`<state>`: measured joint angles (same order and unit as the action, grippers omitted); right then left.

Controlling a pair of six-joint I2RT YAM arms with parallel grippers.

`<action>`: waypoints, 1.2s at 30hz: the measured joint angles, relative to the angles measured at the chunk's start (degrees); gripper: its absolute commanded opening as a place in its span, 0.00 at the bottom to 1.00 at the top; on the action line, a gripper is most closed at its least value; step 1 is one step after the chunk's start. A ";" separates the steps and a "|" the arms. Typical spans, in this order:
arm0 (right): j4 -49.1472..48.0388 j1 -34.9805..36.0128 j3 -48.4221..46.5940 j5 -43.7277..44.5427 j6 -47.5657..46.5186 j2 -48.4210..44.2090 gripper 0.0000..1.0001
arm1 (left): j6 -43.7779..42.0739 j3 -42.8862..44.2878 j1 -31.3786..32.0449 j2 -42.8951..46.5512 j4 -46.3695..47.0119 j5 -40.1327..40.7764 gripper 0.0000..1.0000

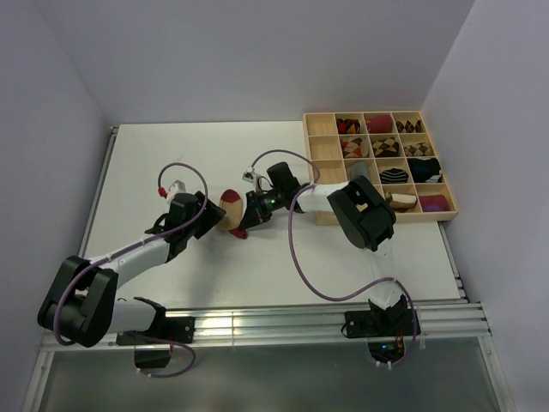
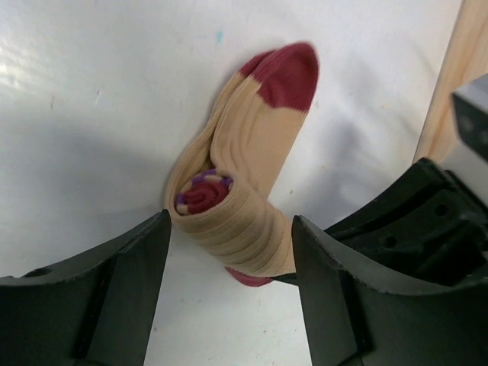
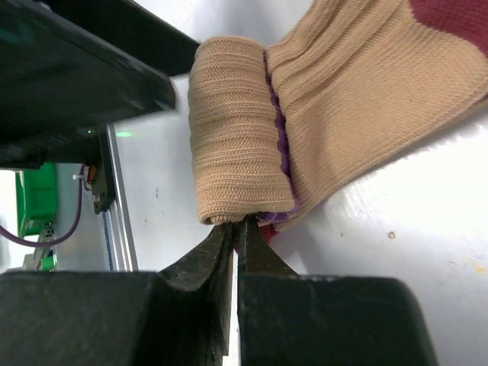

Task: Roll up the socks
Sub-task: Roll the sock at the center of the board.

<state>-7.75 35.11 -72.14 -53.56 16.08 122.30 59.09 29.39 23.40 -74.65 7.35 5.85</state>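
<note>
A beige sock (image 1: 230,208) with a dark-red toe (image 2: 290,76) lies on the white table, its cuff end wound into a tight roll (image 2: 232,225). My left gripper (image 2: 229,255) is open, one fingertip at each end of the roll. Opposite it, my right gripper (image 3: 240,225) is shut, its tips at the lower edge of the roll (image 3: 240,137), where dark-red fabric shows beside them. In the top view the left gripper (image 1: 210,219) and the right gripper (image 1: 251,215) flank the sock from left and right.
A wooden tray (image 1: 307,172) of square compartments stands at the back right, several of them holding rolled sock bundles. Its pale edge (image 2: 457,84) shows in the left wrist view. A metal rail (image 1: 257,326) runs along the table's near edge.
</note>
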 measured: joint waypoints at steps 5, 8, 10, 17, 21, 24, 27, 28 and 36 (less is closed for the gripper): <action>0.92 -0.15 -0.22 0.09 -0.48 0.00 0.00 | -4.81 5.14 -2.23 -0.28 -1.81 1.44 0.56; 1.01 -0.15 -0.22 0.09 -0.59 0.00 0.00 | -9.07 11.69 -3.72 -4.52 -2.10 0.63 0.52; 1.03 -0.15 -0.22 0.09 -0.74 0.00 0.00 | -11.80 17.07 -4.15 -9.73 -2.23 -1.20 0.49; 2.27 -0.15 -0.37 0.09 -1.86 -0.17 0.00 | -16.74 25.27 -3.65 -23.52 -3.37 -7.45 0.35; 3.17 -0.15 -0.37 0.15 -2.29 -0.48 0.00 | -18.03 26.23 -1.79 -27.02 -5.55 -8.50 0.32; 3.54 -0.15 -0.37 0.11 -2.40 -0.59 0.00 | -18.56 27.15 -0.48 -28.46 -6.45 -9.29 0.32; 4.11 -0.15 -0.37 0.00 -2.47 -0.70 0.00 | -19.37 28.94 0.79 -30.10 -6.91 -9.84 0.33; 4.42 -0.15 -0.44 -0.07 -2.49 -0.72 0.00 | -19.50 29.46 1.09 -30.60 -6.93 -10.03 0.33; 9.77 -0.22 -2.34 -0.94 -3.50 -0.74 0.00 | -19.93 30.82 4.33 -32.09 -6.34 -11.32 0.33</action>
<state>2.02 34.89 -74.48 -54.50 12.58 121.56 39.16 60.20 27.73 -106.74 1.02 -5.48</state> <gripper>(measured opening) 0.030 0.325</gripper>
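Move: The sock's maroon toe lies about 6 cm ahead of the left gripper, 4 cm to its right and 5 cm below. The tan roll is some 2 cm ahead, 4 cm right and 3 cm below; the small maroon end under the roll lies about 3 cm back, 6 cm right and 5 cm below. From the right gripper, which pinches the roll, the toe is about 8 cm ahead, 1 cm left and 2 cm lower. Bring the left gripper forward about 10 cm in a low arc, up and then down past the roll to the sock's toe part, easing back slightly as it sinks, then sweep it low to the right. Turn it some 25 degrees clockwise and bring the fingers in to about half their opening, astride the sock's right edge. Keep the right gripper shut on the roll, nearly still. ##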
